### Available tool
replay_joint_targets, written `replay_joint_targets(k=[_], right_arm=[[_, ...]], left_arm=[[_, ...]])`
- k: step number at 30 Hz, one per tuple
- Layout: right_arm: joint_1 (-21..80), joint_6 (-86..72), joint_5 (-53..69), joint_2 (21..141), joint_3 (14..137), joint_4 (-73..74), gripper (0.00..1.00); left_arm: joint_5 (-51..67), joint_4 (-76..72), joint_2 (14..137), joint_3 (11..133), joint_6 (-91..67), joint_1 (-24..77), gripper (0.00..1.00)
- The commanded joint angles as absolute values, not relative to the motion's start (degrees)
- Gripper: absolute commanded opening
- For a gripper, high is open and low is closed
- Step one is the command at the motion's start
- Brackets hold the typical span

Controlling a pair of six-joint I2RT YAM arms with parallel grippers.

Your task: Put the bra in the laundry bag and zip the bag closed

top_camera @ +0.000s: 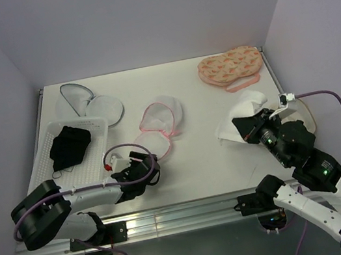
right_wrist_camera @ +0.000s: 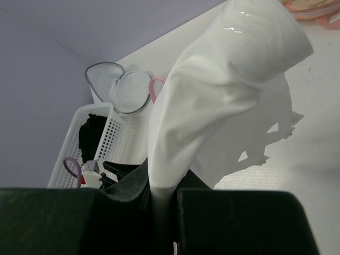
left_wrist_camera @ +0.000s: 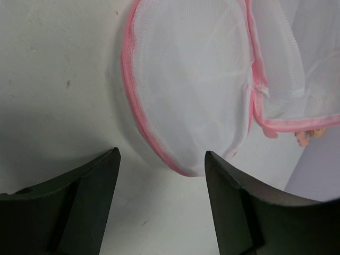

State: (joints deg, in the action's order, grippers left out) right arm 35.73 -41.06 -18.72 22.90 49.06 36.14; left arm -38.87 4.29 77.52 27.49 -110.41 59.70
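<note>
The laundry bag (top_camera: pixel 160 126) (left_wrist_camera: pixel 196 79), white mesh with pink trim, lies opened out in two halves mid-table. My left gripper (top_camera: pixel 152 159) (left_wrist_camera: pixel 162 154) is low over the table just short of the bag's near rim, jaws open and empty. A crumpled black garment lies in a white perforated basket (top_camera: pixel 91 125) (right_wrist_camera: pixel 114 141) at the left. My right gripper (top_camera: pixel 250 124) (right_wrist_camera: pixel 172 191) is on the right side, shut on the bra, a smooth white garment (top_camera: pixel 247 111) (right_wrist_camera: pixel 223 79) that rises from its jaws.
A white mesh pouch with grey trim (top_camera: pixel 90 102) (right_wrist_camera: pixel 125 87) lies open behind the basket. An orange patterned pouch with a pink strap (top_camera: pixel 229 66) (right_wrist_camera: pixel 313 8) sits at the back right. Lilac walls close the table on three sides.
</note>
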Motion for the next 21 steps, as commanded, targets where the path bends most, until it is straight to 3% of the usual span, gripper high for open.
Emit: replay_joint_targets(k=[1,8,12,16,17,20,21], right_arm=[[35.5,-41.0,-18.1,22.6,48.3,33.3,0.01],[35.6,-41.0,-16.3,24.2,48.4,32.1,0.00],[35.5,-41.0,-15.9,24.3,48.4,31.8,0.00],[35.5,-41.0,-15.2,24.2,48.0,31.1,0.00],[35.5,-41.0,-15.1,24.3,47.9,30.9,0.00],[35.5,-40.3,-14.2,24.5,48.2,30.4,0.00],[35.5,-40.2,-14.0,24.9,48.7,30.2,0.00]], left_arm=[[-40.8,2.6,79.7,26.1,-115.4,59.7,0.72],[-42.1,-4.1,85.2,25.4,-118.1,58.1,0.68],[-41.6,-7.8,86.1,24.5,-116.2,55.9,0.60],[-42.1,-9.0,84.4,24.0,-110.7,53.9,0.35],[-42.0,-9.1,83.7,24.0,-108.7,53.5,0.21],[-40.2,-7.0,80.0,26.2,-97.0,51.9,0.00],[-40.3,-5.6,78.8,28.5,-94.0,51.9,0.00]])
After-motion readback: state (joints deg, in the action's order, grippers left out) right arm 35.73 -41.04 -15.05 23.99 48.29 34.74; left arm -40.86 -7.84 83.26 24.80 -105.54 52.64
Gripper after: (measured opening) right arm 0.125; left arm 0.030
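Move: The near rim of the pink-edged laundry bag lies about 3 cm ahead of my open left fingers and about 2 cm below them. The bag's middle is some 11 cm ahead and 5 cm to the right. The white basket's middle is roughly 26 cm to my left hand's left and 6 cm ahead. From my right hand, which holds the white bra high up, the bag lies about 21 cm left, 13 cm ahead and 28 cm below. I slide my left hand forward about 3.5 cm, low over the table, to the bag's near pink rim. Then I draw it some 3 cm left while sinking slightly, and the fingers close from wide open to almost shut, pinching the rim. My right hand drifts about 1.5 cm left and keeps its hold on the white bra. ##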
